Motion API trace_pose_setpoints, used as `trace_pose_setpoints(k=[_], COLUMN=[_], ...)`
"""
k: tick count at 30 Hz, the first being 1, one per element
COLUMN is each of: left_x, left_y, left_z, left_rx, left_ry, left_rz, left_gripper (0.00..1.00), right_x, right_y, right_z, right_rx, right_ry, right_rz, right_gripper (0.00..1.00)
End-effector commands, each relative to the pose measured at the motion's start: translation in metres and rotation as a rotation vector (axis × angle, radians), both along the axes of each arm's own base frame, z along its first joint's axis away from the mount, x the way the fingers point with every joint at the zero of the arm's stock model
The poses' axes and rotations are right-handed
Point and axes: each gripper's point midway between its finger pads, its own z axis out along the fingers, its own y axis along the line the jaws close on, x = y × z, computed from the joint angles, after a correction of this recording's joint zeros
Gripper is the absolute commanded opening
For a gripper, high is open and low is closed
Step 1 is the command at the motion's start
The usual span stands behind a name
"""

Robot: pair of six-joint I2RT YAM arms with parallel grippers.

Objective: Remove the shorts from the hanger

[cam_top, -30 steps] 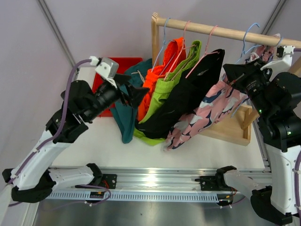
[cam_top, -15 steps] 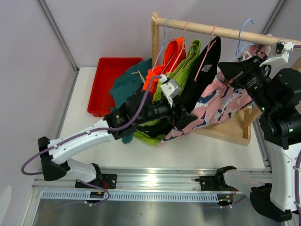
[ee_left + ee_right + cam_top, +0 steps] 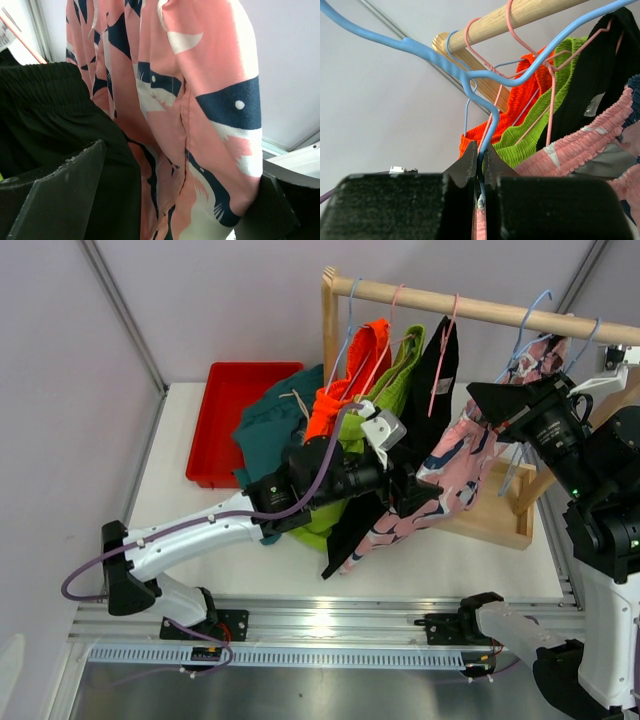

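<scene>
Several shorts hang on hangers from a wooden rod (image 3: pixel 470 308): orange (image 3: pixel 345 380), lime green (image 3: pixel 385 390), black (image 3: pixel 425 390) and pink patterned shorts (image 3: pixel 470 455). My left gripper (image 3: pixel 412 490) is open, and its fingers (image 3: pixel 60 200) straddle the lower part of the pink shorts (image 3: pixel 200 100), with black fabric (image 3: pixel 45 110) against the left finger. My right gripper (image 3: pixel 481 160) is shut on the wire of the blue hanger (image 3: pixel 445 60) that carries the pink shorts. In the top view that gripper (image 3: pixel 490 395) sits just below the rod.
A red tray (image 3: pixel 235 410) lies at the back left, partly under the teal shorts. The rack's wooden upright (image 3: pixel 328 330) and base frame (image 3: pixel 495 525) stand on the white table (image 3: pixel 180 480). Pink hangers (image 3: pixel 550 100) crowd close to the blue one.
My left arm swung from beside the teal shorts rightward to the pink shorts, still open. The black shorts now hang straighter. My right gripper kept its hold on the hanger.
</scene>
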Motion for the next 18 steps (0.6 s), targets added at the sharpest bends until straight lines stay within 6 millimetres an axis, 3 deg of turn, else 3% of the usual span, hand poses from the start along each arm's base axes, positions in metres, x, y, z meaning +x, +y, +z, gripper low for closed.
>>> trace_pose_setpoints(k=[1,11,14,18], left_x=[-0.013,-0.036,-0.044,-0.047], left_y=[0.009,0.031,0.038,0.040], left_z=[0.046,0.062,0.079,0.079], left_rx=[-0.094,-0.050,-0.071,-0.062], left_ry=[-0.048,-0.124,-0.151,-0.158], left_rz=[0.028,0.155,0.171,0.180], left_gripper=[0.96,0.99,0.99,0.97], right_x=[-0.027,-0.037,-0.038,-0.041], right_y=[0.005,0.008,0.008,0.007], right_z=[0.038,0.048,0.052,0.059], right_rx=[0.045,0.070,0.066,0.069], right_ry=[-0.152,-0.173,-0.178,-0.192], right_rz=[0.068,0.105,0.104,0.101], right_gripper=[0.00,0.00,0.00,0.00])
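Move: The pink shorts hang just off the open left fingertips, their middle roughly 6 cm to the right, 3 cm ahead and about 2 cm lower. The black shorts are some 7 cm ahead, neither left nor right; the lime shorts are about 7 cm ahead and 8 cm left, both some 5 cm down. The blue hanger, pinched by the right gripper, is around 13 cm ahead, 11 cm right and 13 cm up. From the right hand, the pink shorts' middle is about 9 cm back, 4 cm left and 15 cm down. Back the left gripper away from the pink shorts, about 5 cm towards the base with the fingers kept wide open, then bring in a climb of some 4.5 cm and a slight shift left, tipping the fingers up and turning them a little counter-clockwise; let the cloth come free of the rear finger. Keep the right gripper shut on the blue hanger, easing it back only about a centimetre. ##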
